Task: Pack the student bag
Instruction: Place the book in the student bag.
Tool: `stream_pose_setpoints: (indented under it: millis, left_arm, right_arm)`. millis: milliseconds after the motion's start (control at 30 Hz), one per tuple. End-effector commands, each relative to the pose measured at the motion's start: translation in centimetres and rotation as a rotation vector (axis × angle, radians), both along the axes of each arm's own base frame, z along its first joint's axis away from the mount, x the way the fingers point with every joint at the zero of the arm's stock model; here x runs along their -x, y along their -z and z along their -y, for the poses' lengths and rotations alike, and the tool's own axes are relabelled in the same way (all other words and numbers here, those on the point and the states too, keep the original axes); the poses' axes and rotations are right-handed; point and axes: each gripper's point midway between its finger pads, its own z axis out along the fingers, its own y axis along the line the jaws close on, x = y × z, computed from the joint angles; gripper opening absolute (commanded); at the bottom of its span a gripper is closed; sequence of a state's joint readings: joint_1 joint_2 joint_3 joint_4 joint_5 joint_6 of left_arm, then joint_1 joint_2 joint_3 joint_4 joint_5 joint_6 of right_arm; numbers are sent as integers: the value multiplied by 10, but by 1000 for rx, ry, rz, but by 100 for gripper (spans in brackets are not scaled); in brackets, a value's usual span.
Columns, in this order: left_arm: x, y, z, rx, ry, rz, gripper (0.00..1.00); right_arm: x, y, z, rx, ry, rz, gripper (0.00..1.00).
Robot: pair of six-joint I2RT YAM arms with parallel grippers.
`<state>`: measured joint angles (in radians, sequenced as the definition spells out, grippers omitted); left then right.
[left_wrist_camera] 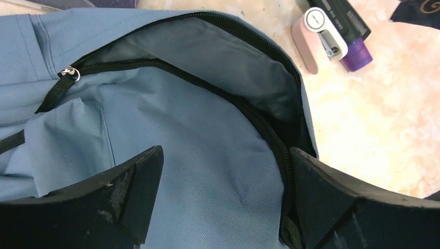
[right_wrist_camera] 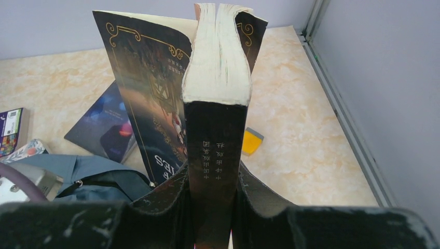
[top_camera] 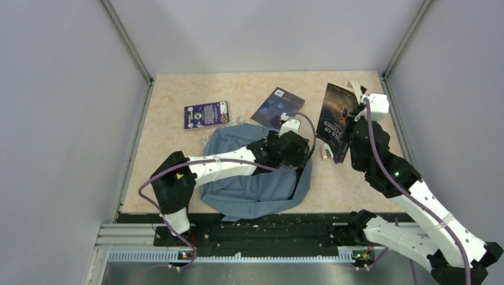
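The student bag (top_camera: 249,181), grey-blue with black zippers, lies flat at the table's near middle. Its main zipper gapes open in the left wrist view, showing the grey lining (left_wrist_camera: 228,67). My left gripper (top_camera: 292,147) hovers just over the bag's right part, open wide, with bare bag fabric (left_wrist_camera: 207,155) between its fingers (left_wrist_camera: 129,192). My right gripper (top_camera: 358,116) is shut on the spine of a thick dark paperback book (right_wrist_camera: 215,135), held up off the table at the back right. The book's front cover (right_wrist_camera: 150,93) flares open.
A purple book (top_camera: 206,114) and a dark blue book (top_camera: 277,107) lie behind the bag. A pink-and-white stapler (left_wrist_camera: 317,40) and a black tube with a purple cap (left_wrist_camera: 348,32) lie right of the bag. A small yellow object (right_wrist_camera: 251,141) sits near the right wall.
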<state>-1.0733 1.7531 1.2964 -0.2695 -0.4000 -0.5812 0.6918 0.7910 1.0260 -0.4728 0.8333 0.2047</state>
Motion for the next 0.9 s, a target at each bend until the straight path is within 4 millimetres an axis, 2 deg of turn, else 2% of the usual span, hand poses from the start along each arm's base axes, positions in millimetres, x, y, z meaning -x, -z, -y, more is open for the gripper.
stream_pose_setpoints:
  millis: [0,33,67,167,267,400,567,700,867]
  left_arm:
    - [-6,-4,5,-5,-16,11,92]
    - [-5,-2,5,-14,-10,6,88]
    - [-5,-1,4,-29,-9,1,77]
    - [-4,-4,-12,-66,-63,-3,19]
    - [-5,-22,-27,-38,-102,42,1]
    - [0,-61,-43,61,-115,115,0]
    - [7,-101,-56,161,-64,210,0]
    - [12,-122,-68,193,-36,266,0]
    - [12,-140,-85,250,-50,299,0]
  right_arm:
    - [1,-31,-2,-97,-11,103,0]
    - [1,-31,-4,-102,-24,100,0]
    - [2,-30,-7,-108,-40,96,0]
    - [5,-25,-13,-127,-83,79,0]
    - [9,-16,-20,-154,-123,58,0]
    - [16,-9,-32,-230,-197,48,0]
    - [22,3,-67,-393,-345,40,0]
    - [22,18,-97,-518,-443,18,0]
    - [25,27,-113,-645,-491,12,0]
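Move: The zipped edge of the student bag's front flap lies between the left hand's open fingers, about 1 cm back, 2 cm right and 2 cm below; from that hand the stapler is 10 cm right and 4 cm ahead, the navy book 20 cm ahead and 7 cm left. The right hand, holding A Tale of Two Cities, has the bag's opening level ahead, some 13 cm left and 24 cm below, the stapler 4 cm ahead, 3 cm left. The left fingers dip a touch and pinch the flap's zipped edge, then carry it up some 12 cm and left about 8 cm, drawing it off the opening. The right arm, grip kept on the book, sweeps down and left around 10 cm and slightly back towards the opening, turning counter-clockwise and rolling its left side up, some 20 degrees each. ##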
